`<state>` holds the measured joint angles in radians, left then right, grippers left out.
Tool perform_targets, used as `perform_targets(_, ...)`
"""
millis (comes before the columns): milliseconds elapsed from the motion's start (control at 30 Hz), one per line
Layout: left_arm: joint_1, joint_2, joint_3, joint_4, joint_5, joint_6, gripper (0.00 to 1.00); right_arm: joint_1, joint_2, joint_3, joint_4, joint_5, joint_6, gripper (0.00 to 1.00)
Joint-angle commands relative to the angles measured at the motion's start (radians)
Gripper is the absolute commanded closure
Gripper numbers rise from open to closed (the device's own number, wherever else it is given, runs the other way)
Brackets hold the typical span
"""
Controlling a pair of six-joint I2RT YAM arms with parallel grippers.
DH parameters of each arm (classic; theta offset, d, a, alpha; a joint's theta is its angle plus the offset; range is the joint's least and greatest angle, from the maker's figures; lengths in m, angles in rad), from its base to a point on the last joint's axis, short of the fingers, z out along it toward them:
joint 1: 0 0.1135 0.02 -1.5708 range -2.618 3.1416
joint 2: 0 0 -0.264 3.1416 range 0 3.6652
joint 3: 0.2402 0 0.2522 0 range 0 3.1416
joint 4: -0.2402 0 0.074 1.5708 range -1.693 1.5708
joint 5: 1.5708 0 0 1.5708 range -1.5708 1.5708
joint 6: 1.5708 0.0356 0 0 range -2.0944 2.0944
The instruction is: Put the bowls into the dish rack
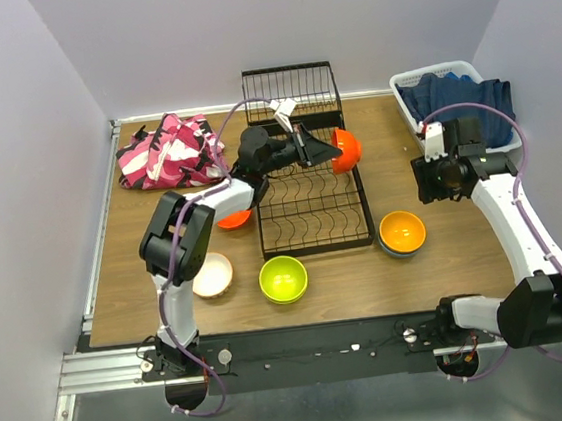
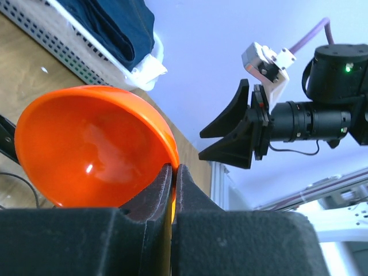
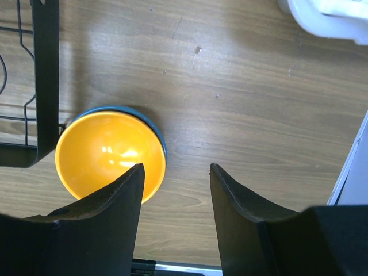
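My left gripper [image 1: 321, 149] [image 2: 174, 167] is shut on the rim of a red-orange bowl [image 1: 347, 149] [image 2: 86, 149], holding it tilted on edge over the right side of the black wire dish rack [image 1: 311, 212]. My right gripper [image 3: 175, 168] [image 1: 431, 183] hangs open above bare table just right of an orange bowl [image 3: 103, 152] [image 1: 402, 230] nested in a blue bowl [image 3: 156, 131]. A lime green bowl [image 1: 283, 279] and a cream-white bowl [image 1: 212, 275] sit in front of the rack. Another red-orange bowl [image 1: 233, 219] lies left of the rack, partly under my left arm.
The rack's upright wire section [image 1: 291, 94] stands at the back. A white laundry basket [image 1: 413, 106] [image 2: 86, 63] with dark blue cloth sits at the back right. A pink patterned cloth [image 1: 166, 150] lies at the back left. The rack's corner [image 3: 46, 86] is beside the orange bowl.
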<state>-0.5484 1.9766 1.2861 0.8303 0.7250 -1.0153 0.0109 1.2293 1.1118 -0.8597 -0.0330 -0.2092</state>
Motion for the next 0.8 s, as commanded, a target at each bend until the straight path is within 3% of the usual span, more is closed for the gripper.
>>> perform_targets(0,-0.01,0.073,0.041,0.22,-0.015,-0.144,1.0,-0.006,-0.002,-0.01,0.002,0.027,0.008,0.42)
perform_targets(400,-0.019,0.226,0.101,0.336,0.001,-0.253,1.0,-0.006,0.041,0.016,-0.004,0.059,0.005,0.42)
perform_targets(767,-0.021,0.245,0.021,0.34,-0.067,-0.275,1.0,-0.006,0.085,0.029,0.005,0.054,0.004,0.42)
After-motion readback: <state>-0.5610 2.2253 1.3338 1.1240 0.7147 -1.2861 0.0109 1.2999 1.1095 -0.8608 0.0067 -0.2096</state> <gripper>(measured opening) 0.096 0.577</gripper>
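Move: The left gripper already holds the red bowl by its rim above the rack; the right side of the dish rack, where it is going, lies about 3 cm right of this hand, 1 cm ahead and 18 cm below. The orange bowl stands some 17 cm right and 13 cm back, the lime bowl about 14 cm left and 23 cm back, both roughly 20 cm lower. From the right hand, that rack side is about 20 cm left, 10 cm ahead and 9 cm below. Lower the left gripper about 5 cm towards the right side of the dish rack, keeping its fingers shut on the red bowl's rim. Ease it a couple of centimetres to the right and slightly forward early on, and roll the wrist some 10 degrees so its forward side dips. Let the empty right hand sink about 2 cm beside the orange bowl, fingers still open. ##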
